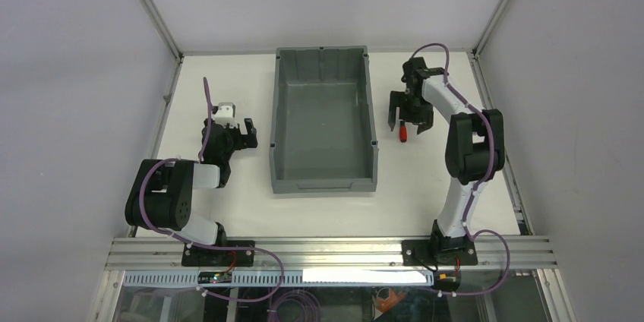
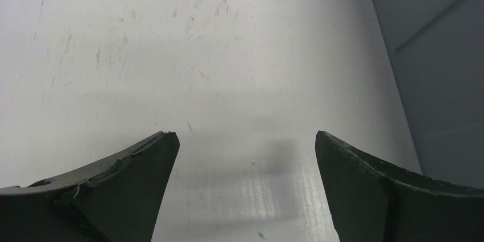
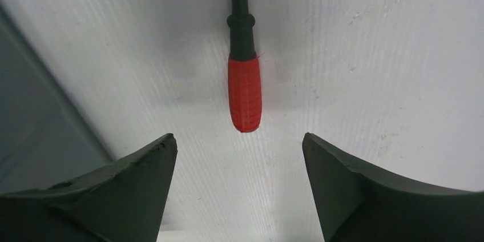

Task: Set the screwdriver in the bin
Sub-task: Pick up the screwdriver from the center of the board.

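Observation:
The screwdriver [image 1: 403, 134], with a red handle and a thin black shaft, lies on the white table just right of the grey bin [image 1: 371, 109]. In the right wrist view the screwdriver [image 3: 245, 93] lies ahead of the fingertips, handle end nearest, with the bin wall [image 3: 34, 133] at the left. My right gripper [image 1: 408, 124] [image 3: 238, 137] is open and empty, hovering over the handle end. My left gripper [image 1: 244, 134] [image 2: 245, 134] is open and empty over bare table left of the bin, whose wall [image 2: 439, 65] shows at the right. The bin holds nothing.
White enclosure walls and metal corner posts [image 1: 152, 11] surround the table. An aluminium rail [image 1: 326, 250] carrying both arm bases runs along the near edge. Purple cables loop off both arms.

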Motion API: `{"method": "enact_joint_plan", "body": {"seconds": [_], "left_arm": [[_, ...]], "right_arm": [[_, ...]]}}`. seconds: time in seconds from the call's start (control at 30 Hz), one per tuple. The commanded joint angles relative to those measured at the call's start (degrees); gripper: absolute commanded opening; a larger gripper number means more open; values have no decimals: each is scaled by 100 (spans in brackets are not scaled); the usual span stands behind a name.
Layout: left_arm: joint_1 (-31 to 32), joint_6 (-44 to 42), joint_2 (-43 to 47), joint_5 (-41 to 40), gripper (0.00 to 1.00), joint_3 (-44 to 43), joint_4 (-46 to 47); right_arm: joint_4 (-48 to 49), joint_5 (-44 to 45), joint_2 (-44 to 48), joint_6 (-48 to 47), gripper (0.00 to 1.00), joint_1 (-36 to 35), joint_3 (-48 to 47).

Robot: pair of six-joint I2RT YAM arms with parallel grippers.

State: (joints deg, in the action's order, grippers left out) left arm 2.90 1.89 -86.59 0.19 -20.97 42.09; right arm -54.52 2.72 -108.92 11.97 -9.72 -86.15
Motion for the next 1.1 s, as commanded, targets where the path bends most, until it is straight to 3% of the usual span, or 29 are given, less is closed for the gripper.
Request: {"method": "enact_joint_plan", "body": {"seconds": [0.0,0.5,0.77,1.07], "left_arm": [[-35,-136,35,94,99,-100,379],[-34,-136,28,91,99,-100,379],[-29,-136,30,96,99,-100,379],[-35,-136,28,97,99,-100,379]], "right_arm": [[363,97,-199,43,82,73,44],[595,211,-716,19,50,134,90],[578,308,-663,-1,22,161,27],[138,377,-130,-21,14,171,-319]]}}
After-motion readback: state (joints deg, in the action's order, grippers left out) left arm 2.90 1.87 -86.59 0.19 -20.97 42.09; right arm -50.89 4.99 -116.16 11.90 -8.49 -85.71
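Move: The screwdriver's red handle lies on the board almost directly under my open right hand, about 5 cm below the point between my fingers, some 2 cm ahead and centred sideways, with its shaft running on forward. The bin's middle is roughly 25 cm to my right hand's left and 6 cm ahead, at about its height. From my idle left hand that handle is some 50 cm to the right, about 1 cm ahead and a little below. I sink my right hand about 5 cm over the screwdriver, easing some 1 cm forward and 1 cm right, fingers still pointing almost straight down. All the way down I draw the fingers together, and once low I stay there and finish closing, pinching the rear part of the red handle from both sides; grip effort rises as they stop short of shut. ##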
